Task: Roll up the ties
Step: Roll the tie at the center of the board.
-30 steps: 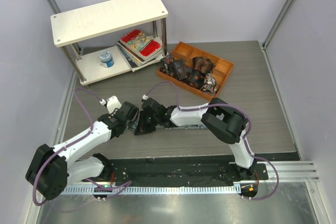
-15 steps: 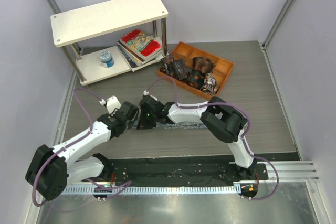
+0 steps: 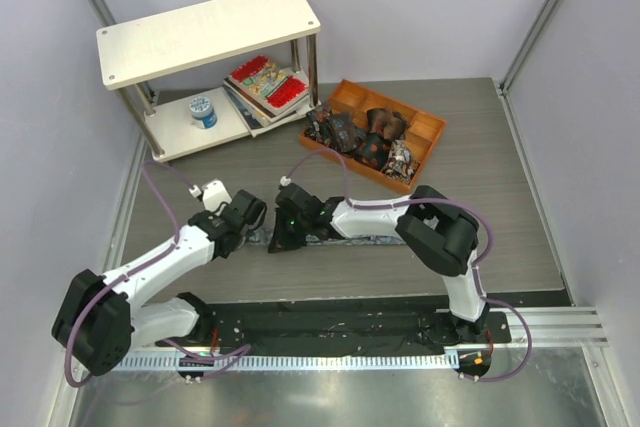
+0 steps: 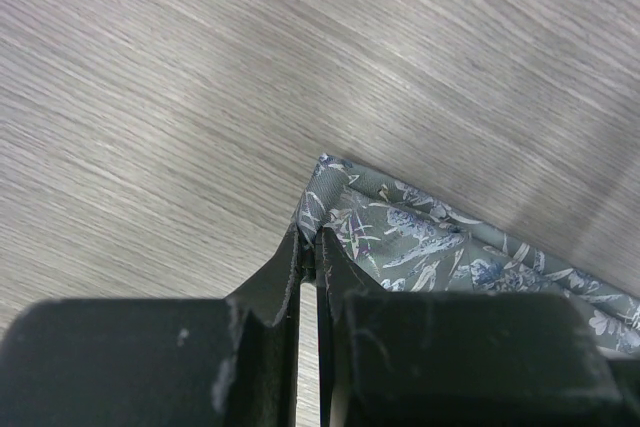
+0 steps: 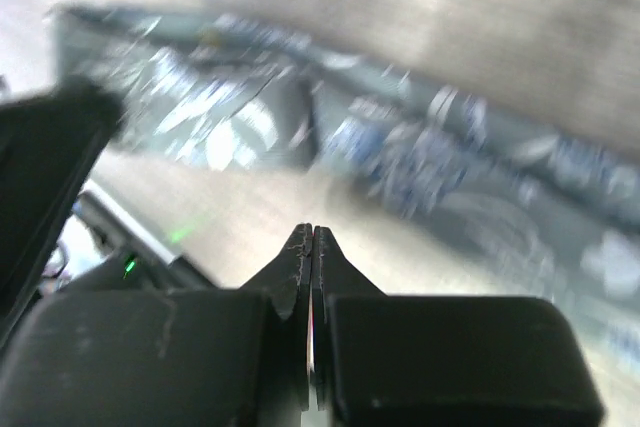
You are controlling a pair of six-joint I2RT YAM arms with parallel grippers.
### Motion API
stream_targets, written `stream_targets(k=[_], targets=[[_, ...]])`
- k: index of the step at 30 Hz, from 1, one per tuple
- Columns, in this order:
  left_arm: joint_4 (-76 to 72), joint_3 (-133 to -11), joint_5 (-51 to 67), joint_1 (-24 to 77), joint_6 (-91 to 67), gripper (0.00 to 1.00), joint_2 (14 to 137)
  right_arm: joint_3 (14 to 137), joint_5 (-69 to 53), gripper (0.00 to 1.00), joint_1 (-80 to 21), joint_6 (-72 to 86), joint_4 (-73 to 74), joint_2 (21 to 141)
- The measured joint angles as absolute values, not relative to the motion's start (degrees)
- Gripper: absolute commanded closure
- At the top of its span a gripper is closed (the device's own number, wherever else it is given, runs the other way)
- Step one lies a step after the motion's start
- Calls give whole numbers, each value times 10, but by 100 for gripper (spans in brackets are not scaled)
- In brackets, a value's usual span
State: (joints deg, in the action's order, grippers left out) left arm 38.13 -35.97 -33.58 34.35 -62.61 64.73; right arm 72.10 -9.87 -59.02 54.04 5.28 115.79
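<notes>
A long grey-blue tie [image 3: 360,238] with a pale leafy print lies flat on the table in front of the arms. In the left wrist view its pointed end [image 4: 420,237] sits at my fingertips, and my left gripper [image 4: 309,239] is shut on the edge of that corner. My right gripper [image 3: 277,242] hovers just beside the same end, jaws pressed together with nothing between them. In the right wrist view the tie [image 5: 430,162] is a blurred band beyond the shut tips [image 5: 312,234]. Small dark rolled ties [image 3: 345,132] lie in the orange tray [image 3: 428,127].
A white two-level shelf [image 3: 205,32] stands at the back left, with red-patterned books [image 3: 265,82] and a blue-and-white tin [image 3: 202,109] on its lower board. The orange tray sits at the back centre-right. Both wrists are close together over the tie's left end.
The tie's left end, bunched up under the right gripper a second ago, now lies flatter. The right gripper has shifted slightly right along it; the left wrist has edged toward it.
</notes>
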Motion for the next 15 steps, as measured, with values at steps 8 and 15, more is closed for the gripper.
stream_targets(k=[8, 15], targets=[[392, -370, -345, 343, -626, 100, 656, 688, -111, 99, -583, 542, 14, 1075], [397, -370, -345, 343, -626, 100, 656, 707, -111, 99, -564, 546, -10, 1103]])
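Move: The folded left end of the tie lies about 3 cm ahead of my right fingers, 3 cm to their left and some 2 cm below. From my left hand, still pinching that end's near corner, the middle of the folded part is roughly 4 cm to the right and 1 cm ahead. The flat length runs off to the right, its middle about 25 cm right and 3 cm ahead of my right hand; the orange tray is some 26 cm ahead and 22 cm right. I lift my right hand, fingers kept shut, about 6 cm quickly and almost straight up from beside the tie's near edge, then carry it some 3 cm forward over the folded end while it tilts about 10 degrees, left side rising. My left hand stays put and keeps its pinch on the tie's left end. ##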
